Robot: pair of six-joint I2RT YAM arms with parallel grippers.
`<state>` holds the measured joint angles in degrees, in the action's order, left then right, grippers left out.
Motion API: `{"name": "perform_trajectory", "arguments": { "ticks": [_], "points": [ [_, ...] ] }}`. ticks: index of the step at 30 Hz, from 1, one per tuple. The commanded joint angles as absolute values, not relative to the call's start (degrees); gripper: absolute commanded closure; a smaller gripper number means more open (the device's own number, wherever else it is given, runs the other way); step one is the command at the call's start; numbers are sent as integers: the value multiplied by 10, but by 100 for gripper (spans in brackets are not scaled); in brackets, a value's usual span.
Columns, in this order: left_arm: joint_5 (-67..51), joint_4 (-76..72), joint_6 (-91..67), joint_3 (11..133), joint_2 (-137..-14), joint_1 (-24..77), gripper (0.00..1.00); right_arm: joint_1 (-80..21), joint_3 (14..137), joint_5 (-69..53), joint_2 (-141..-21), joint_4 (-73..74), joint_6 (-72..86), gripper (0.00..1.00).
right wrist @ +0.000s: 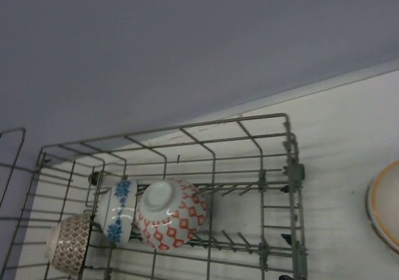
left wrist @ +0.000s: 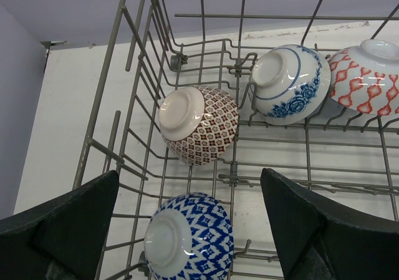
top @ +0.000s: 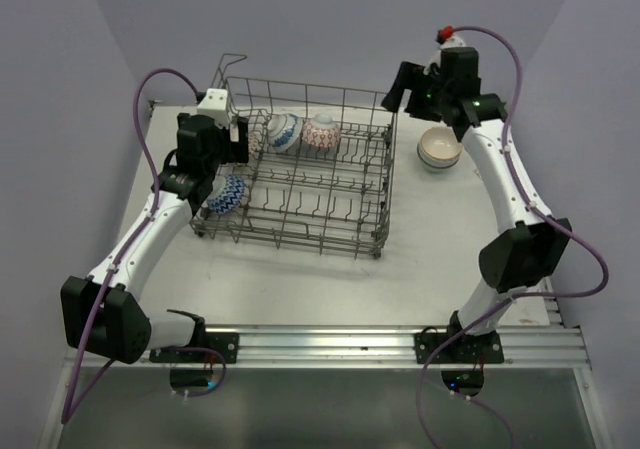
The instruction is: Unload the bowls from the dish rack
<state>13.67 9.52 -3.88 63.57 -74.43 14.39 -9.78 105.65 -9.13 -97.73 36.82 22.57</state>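
Note:
The grey wire dish rack (top: 372, 201) stands mid-table with bowls on their sides inside. In the left wrist view, a blue diamond-patterned bowl (left wrist: 190, 236) lies nearest, a brown-patterned bowl (left wrist: 199, 124) behind it, then a blue floral bowl (left wrist: 290, 80) and a red-patterned bowl (left wrist: 371, 74). My left gripper (left wrist: 190, 196) hovers open over the rack's left end, its fingers (left wrist: 299, 224) high above the bowls without touching them. My right gripper (top: 393, 94) hangs raised above the rack's far right corner. Its fingers do not show in its own view, which looks at the red-patterned bowl (right wrist: 171, 214).
A white bowl with an orange rim (top: 439, 149) sits upright on the table to the right of the rack, also visible at the right wrist view's edge (right wrist: 386, 205). The rack's raised wire handle (top: 232, 69) stands at its far left corner. Purple walls close in on both sides.

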Motion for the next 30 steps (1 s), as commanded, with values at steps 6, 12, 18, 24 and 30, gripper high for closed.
{"name": "perform_trajectory", "arguments": {
  "ticks": [6,12,18,24,30],
  "points": [
    [141,91,-44,661,-731,147,0,-272,1101,-2,-1054,303,-23,1],
    [141,91,-43,661,-730,147,0,-337,1020,76,-1065,160,-209,1],
    [140,92,-43,662,-731,147,0,-350,998,56,-1103,126,-313,1],
    [134,93,-46,664,-736,147,0,-366,997,64,-1145,84,-425,1],
    [131,98,-47,666,-738,147,0,-368,1054,41,-1198,118,-475,1]
  ]
}}
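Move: The red-patterned bowl in the rack's back row lies about 21 cm to the right hand's left, some 7 cm ahead and roughly 22 cm below. The blue-flowered bowl sits about 8 cm farther left of it, at the same depth. The stack of unloaded bowls is some 7 cm to the hand's right, 3 cm ahead and 26 cm down. From the left hand, the red-patterned bowl is about 12 cm ahead, 23 cm right and 17 cm below. Towards the red-patterned bowl, the right hand sweeps about 20 cm left over the rack, fast at first, then sinks more steeply and eases slightly forward, dropping some 13 cm in all. On the way the wrist rolls nearly 80 degrees counter-clockwise as seen from behind the hand, left side going down, and the fingers open fully, coming close with no contact to be seen. ##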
